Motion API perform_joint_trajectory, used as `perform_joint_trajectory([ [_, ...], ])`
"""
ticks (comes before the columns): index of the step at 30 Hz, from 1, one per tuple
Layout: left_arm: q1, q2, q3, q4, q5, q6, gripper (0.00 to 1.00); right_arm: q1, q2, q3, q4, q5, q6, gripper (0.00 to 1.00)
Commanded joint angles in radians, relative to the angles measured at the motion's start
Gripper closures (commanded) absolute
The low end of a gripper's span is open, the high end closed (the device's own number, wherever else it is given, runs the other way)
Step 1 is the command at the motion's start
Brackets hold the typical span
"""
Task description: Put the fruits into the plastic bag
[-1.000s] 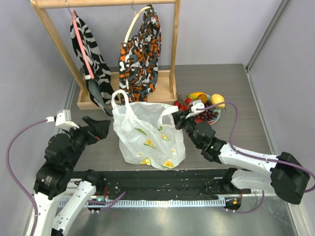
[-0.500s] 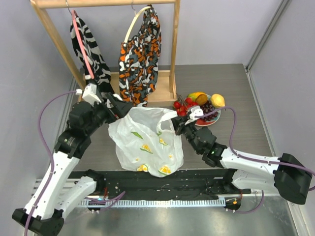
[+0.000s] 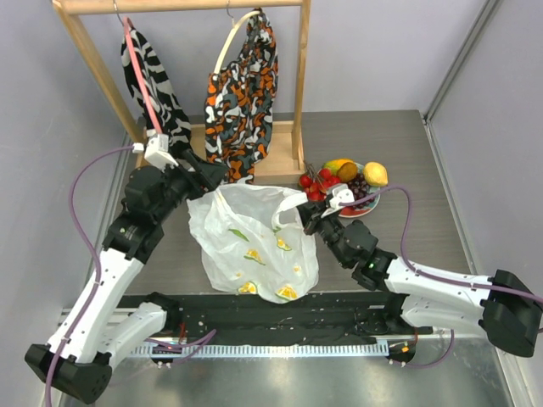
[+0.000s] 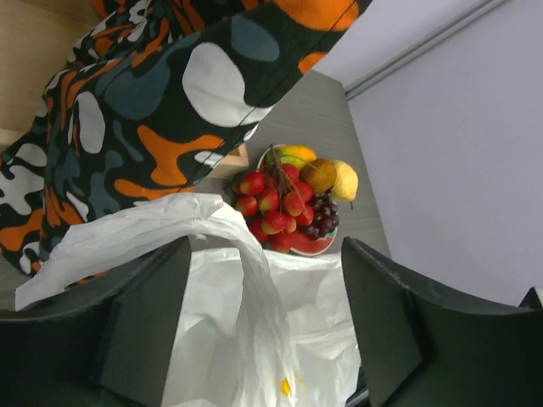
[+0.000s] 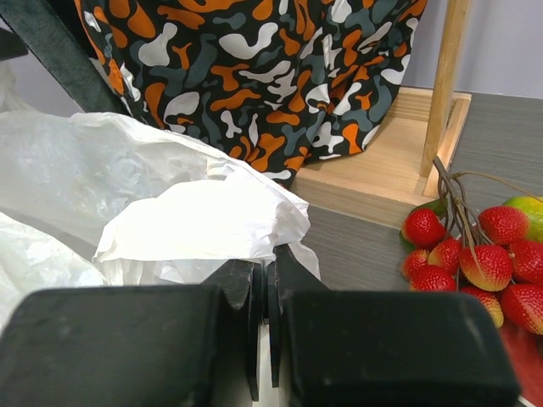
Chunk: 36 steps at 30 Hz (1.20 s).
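Note:
The white plastic bag (image 3: 254, 246), printed with citrus slices, lies in the middle of the table. My right gripper (image 3: 305, 216) is shut on its right handle (image 5: 204, 225). My left gripper (image 4: 263, 322) is open, and the bag's left handle (image 4: 246, 280) hangs loose between the wide-apart fingers. In the top view the left gripper (image 3: 208, 174) sits at the bag's far left corner. The fruits rest on a plate (image 3: 356, 212) right of the bag: red berries (image 3: 314, 185), dark grapes (image 3: 361, 188), a lemon (image 3: 375, 174) and a mango (image 3: 338, 164).
A wooden rack stands at the back on its base (image 3: 271, 157). A zebra-striped cloth (image 3: 157, 93) and an orange-black cloth (image 3: 242, 93) hang from it, just behind the left gripper. The orange-black cloth (image 4: 170, 110) fills the top of the left wrist view.
My left arm swung from the near left up to the bag's left handle, and its jaws have begun to narrow around it. The bag shifted and flattened a little. The right gripper kept its hold.

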Motion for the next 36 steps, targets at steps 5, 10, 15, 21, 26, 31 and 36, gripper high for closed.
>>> perform_joint_trajectory([
  [5, -0.004, 0.053, -0.024, 0.191, 0.027, 0.010, 0.52, 0.015, -0.021, 0.018, -0.010, -0.003, 0.004, 0.99],
  [10, -0.004, 0.039, -0.024, 0.233, 0.045, 0.073, 0.97, 0.015, -0.008, 0.058, -0.067, 0.026, 0.036, 0.99],
  [15, -0.002, 0.021, -0.007, 0.208, 0.050, 0.128, 0.99, -0.008, 0.106, 0.218, -0.198, 0.138, -0.011, 0.99],
  [21, -0.002, 0.024, 0.153, 0.014, 0.114, 0.268, 1.00, -0.152, 0.229, 0.375, -0.249, 0.061, 0.010, 0.99],
  [26, -0.002, -0.040, 0.241, -0.178, 0.119, 0.525, 1.00, -0.249, 0.248, 0.383, -0.194, -0.025, 0.064, 0.99],
  [31, -0.002, -0.139, 0.136, -0.206, 0.170, 0.607, 1.00, -0.258, 0.242, 0.325, -0.116, -0.095, 0.094, 0.99],
  [36, -0.001, -0.220, -0.045, -0.186, 0.133, 0.598, 1.00, -0.260, 0.179, 0.220, -0.068, -0.102, 0.131, 0.93],
])
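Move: The bag's left handle already passes between the left hand's partly open fingers, about 2 cm ahead at their height. The bag's body hangs some 10 cm to this hand's right, 6 cm back and 12 cm lower; the camouflage cloth's hem is about 9 cm ahead and 2 cm right. The right hand still grips the other handle, with the red fruits about 17 cm ahead, 6 cm right and 15 cm down, and the fruit plate 11 cm farther right of them. Forward about 2 cm, the left hand shuts its fingers on the bag's left handle, then lifts it and draws it back some 8 cm, sinking a little at the end, tipping its fingers up about 20 degrees and rolling left side up. The right hand, keeping its grip, meanwhile carries the right handle forward about 10 cm and slightly right towards the red fruits, turning clockwise. ##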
